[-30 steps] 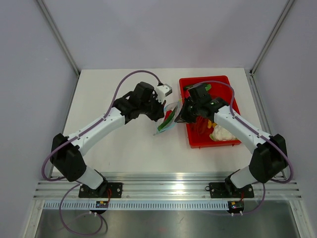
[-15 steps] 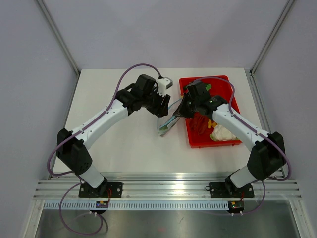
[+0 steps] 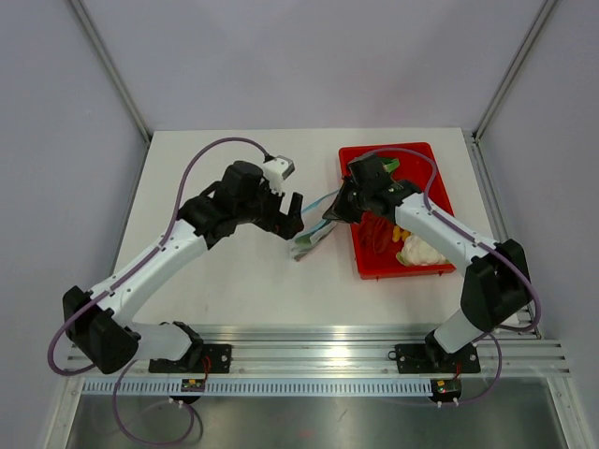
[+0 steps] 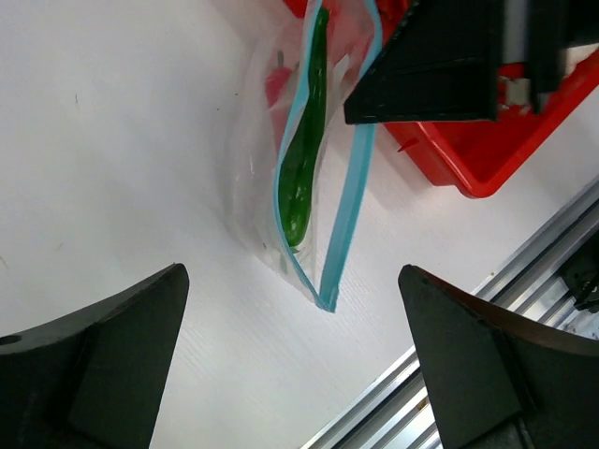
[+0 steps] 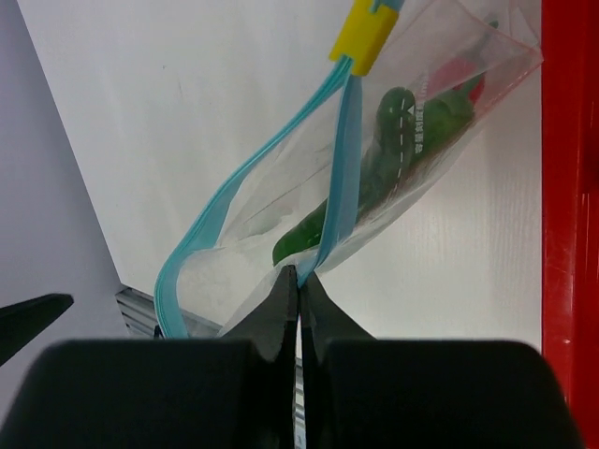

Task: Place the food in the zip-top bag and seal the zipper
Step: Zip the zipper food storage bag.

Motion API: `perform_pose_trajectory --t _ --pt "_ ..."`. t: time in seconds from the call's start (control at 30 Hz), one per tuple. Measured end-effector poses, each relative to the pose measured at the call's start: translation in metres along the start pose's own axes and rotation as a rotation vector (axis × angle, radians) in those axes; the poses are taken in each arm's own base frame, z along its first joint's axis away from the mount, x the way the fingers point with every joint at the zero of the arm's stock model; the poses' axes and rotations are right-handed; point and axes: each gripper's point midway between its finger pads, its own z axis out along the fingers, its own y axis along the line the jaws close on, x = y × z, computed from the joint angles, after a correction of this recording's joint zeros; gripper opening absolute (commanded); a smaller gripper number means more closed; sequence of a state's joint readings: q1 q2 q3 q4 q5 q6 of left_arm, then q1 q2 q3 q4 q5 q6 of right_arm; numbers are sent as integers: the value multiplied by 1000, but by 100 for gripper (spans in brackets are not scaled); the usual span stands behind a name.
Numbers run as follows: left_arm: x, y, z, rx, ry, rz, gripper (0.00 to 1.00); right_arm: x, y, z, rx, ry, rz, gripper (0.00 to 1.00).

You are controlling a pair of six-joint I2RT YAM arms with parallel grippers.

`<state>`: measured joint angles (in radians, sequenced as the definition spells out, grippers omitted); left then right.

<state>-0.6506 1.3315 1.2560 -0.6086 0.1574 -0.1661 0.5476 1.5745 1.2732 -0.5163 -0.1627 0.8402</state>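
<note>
The clear zip-top bag [image 3: 312,236] hangs slanted over the table just left of the tray, its low corner near the tabletop. The food [image 4: 301,168], a green pepper and a red piece, lies inside it. My right gripper [image 5: 298,273] is shut on the bag's edge at the light-blue zipper [image 5: 339,178]. The two zipper strips stand apart below a yellow slider [image 5: 363,42]. My left gripper [image 4: 292,276] is open, short of the bag's lower corner and touching nothing. From above, the left gripper [image 3: 294,217] sits just left of the bag and the right gripper [image 3: 329,213] above its top end.
A red tray [image 3: 407,272] stands to the right of the bag, holding a white cauliflower [image 3: 421,251] and other food pieces. The metal rail [image 3: 318,357] runs along the near table edge. Grey walls enclose the table on three sides.
My left gripper has opened, let go of the bag and drawn back to the left. The right gripper stays shut on the zipper edge, and the bag now hangs from it alone.
</note>
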Motion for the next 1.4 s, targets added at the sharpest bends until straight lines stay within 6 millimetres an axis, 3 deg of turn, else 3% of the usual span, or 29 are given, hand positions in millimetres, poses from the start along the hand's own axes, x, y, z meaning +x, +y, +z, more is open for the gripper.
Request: perform_pose_trajectory --t 0.17,0.33,0.47,0.53,0.63,0.73,0.77,0.8,0.87,0.9,1.0,1.1,1.2,1.3,1.4 --pt "9 -7 -6 28 -20 37 99 4 1 5 -4 22 21 0" --pt "39 -21 21 41 86 97 99 7 2 10 -10 50 59 0" --pt "57 -18 42 8 157 140 99 8 5 13 -35 81 111 0" --pt "61 -13 50 -9 186 162 99 5 10 13 -66 92 145 0" --pt "48 -13 62 -15 190 186 98 0 13 16 -104 107 195 0" --pt "36 -14 68 -17 164 211 74 -1 13 19 -116 118 228 2" --pt "35 -13 69 -17 161 218 63 -2 14 19 -121 120 237 4" --pt "35 -13 68 -18 163 222 46 -1 15 18 -129 126 241 9" --pt "35 -12 68 -19 163 231 33 -1 18 17 -142 133 250 24" --pt "35 -12 68 -18 163 237 21 -2 19 16 -155 139 252 30" --pt "35 -12 68 -7 165 248 4 -8 18 11 -193 137 266 51" --pt "35 -13 67 20 166 260 0 -25 12 -4 -229 113 263 63" --pt "34 -13 64 44 165 269 0 -52 8 -31 -281 40 212 68" --pt "31 -11 58 61 148 286 0 -71 5 -59 -318 -40 96 73" --pt "26 -10 47 97 122 315 0 -77 8 -73 -332 -90 -76 73"
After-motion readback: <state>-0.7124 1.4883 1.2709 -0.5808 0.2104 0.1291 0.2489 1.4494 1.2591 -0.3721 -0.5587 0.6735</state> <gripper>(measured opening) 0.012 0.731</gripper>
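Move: The near end of the bag's zipper edge, the spot to pinch, hangs about 4 cm to the left gripper's right, some 7 cm below it and only about 1 cm ahead. From the right gripper, shut on the zipper farther along, that end is roughly 5 cm back, 4 cm left and 2 cm lower. The yellow slider sits about 6 cm ahead of the right gripper and 2 cm to its right; the red tray's middle is some 20 cm right, 4 cm ahead. Bring the open left gripper down about 7 cm and right, first easing back and then forward again, and close its fingers on the two zipper lips by the near end, then lift slightly with the pinch kept. Let the right gripper hold on, edging left and rolling some 20 degrees, before opening and withdrawing up and right, about 8 cm each, towards the tray. ##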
